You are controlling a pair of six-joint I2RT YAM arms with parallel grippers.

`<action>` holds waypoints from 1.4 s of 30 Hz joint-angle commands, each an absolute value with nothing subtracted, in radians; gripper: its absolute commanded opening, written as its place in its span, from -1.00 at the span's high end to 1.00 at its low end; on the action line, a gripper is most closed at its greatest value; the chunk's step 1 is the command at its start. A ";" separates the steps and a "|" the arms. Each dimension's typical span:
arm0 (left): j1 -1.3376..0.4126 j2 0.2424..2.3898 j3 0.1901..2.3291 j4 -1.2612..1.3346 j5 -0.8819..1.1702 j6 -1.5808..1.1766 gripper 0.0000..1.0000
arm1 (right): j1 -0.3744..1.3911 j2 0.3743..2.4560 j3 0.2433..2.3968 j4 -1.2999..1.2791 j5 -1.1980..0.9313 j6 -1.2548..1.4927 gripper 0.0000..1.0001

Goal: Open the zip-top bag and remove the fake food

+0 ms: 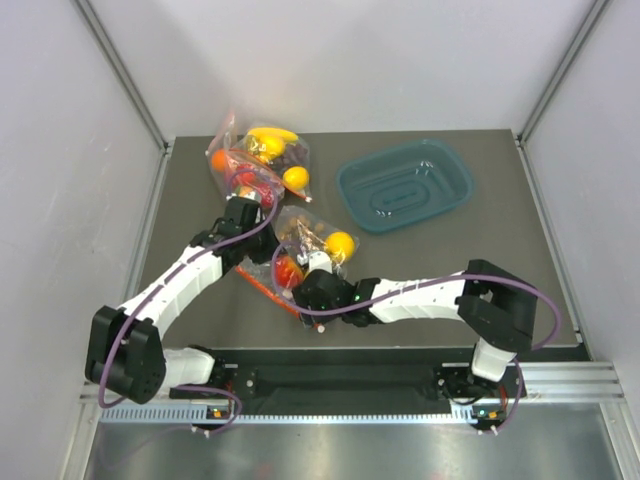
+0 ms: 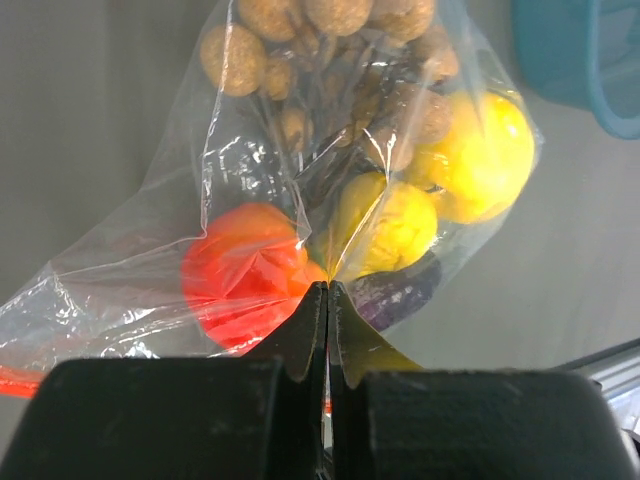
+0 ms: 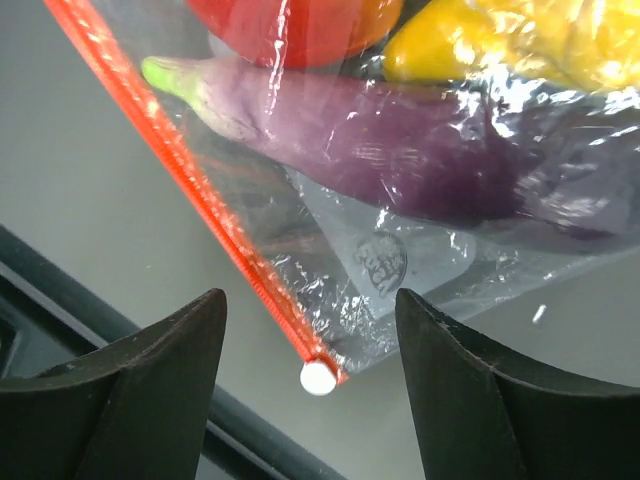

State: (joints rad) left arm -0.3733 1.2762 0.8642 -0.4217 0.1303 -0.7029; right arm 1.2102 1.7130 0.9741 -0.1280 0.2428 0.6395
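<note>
The zip-top bag (image 1: 312, 248) lies mid-table, clear and crinkly, with its red-orange zip strip (image 3: 190, 170) running down to a white slider (image 3: 319, 377). Inside it is the fake food: a red tomato (image 2: 245, 275), a yellow lemon (image 2: 485, 155), a yellow pear (image 2: 390, 220), a purple eggplant (image 3: 400, 140) and a brown knobbly cluster (image 2: 330, 60). My left gripper (image 2: 328, 290) is shut, pinching the bag's film just in front of the tomato and pear. My right gripper (image 3: 310, 300) is open, and the bag's slider corner lies between its fingers, touching neither.
A teal tub (image 1: 405, 185) sits at the back right. A second clear bag (image 1: 258, 160) with a banana and an orange lies at the back left, close to the left arm. The dark front rail (image 3: 60, 290) runs just in front of the slider corner.
</note>
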 commanded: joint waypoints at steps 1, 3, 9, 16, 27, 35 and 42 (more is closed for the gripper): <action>-0.365 1.264 0.919 -0.419 0.169 -0.675 1.00 | 1.224 1.764 1.014 -0.135 0.270 0.644 -0.35; -0.364 1.267 0.925 -0.423 0.173 -0.670 1.00 | 1.224 1.804 1.044 -0.158 0.278 0.646 -0.29; -0.357 1.256 0.922 -0.431 0.193 -0.664 1.00 | 1.224 1.865 1.072 -0.206 0.327 0.666 -0.01; -0.354 1.250 0.904 -0.434 0.213 -0.655 1.00 | 1.223 1.882 1.077 -0.224 0.325 0.661 0.72; -0.353 1.186 0.949 -0.454 0.241 -0.473 -0.17 | 1.181 1.778 1.094 -0.296 0.284 0.624 1.00; -0.353 0.976 0.950 -0.402 0.320 -0.236 -0.83 | 1.033 1.618 1.149 -0.354 0.019 0.549 1.00; -0.357 0.899 0.966 -0.406 0.433 -0.095 -0.75 | 0.887 1.617 1.308 -0.485 -0.219 0.500 1.00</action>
State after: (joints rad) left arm -0.3546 0.9154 0.9260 -0.4408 0.3637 -0.2047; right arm 0.9344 1.6512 1.2160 -0.4274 -0.0677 0.5407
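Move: The slider end of the bag's orange zip strip lies almost under the right hand's open fingers, about 1 cm ahead and 3 cm below. From that hand the eggplant is some 7 cm ahead and 1 cm left, about 2 cm below, and the tomato 10 cm ahead and 5 cm left, 1 cm below. From the left hand, which already pinches the bag's raised film, the slider end is roughly 14 cm back, 7 cm right and 11 cm down. While the left hand stays nearly still with its pinch on the film, the right hand sinks about 2 cm and eases as far forward, shuts its fingers on the zip strip just beside the white slider, then, after a brief hold, lifts that corner nearly 10 cm, carrying it forward and a little right. Once the right grip is shut, the left fingers open wide and let go of the film, and the left hand rises about 13 cm off the bag, drawing back slightly while its wrist tips up some 30 degrees and turns clockwise. ##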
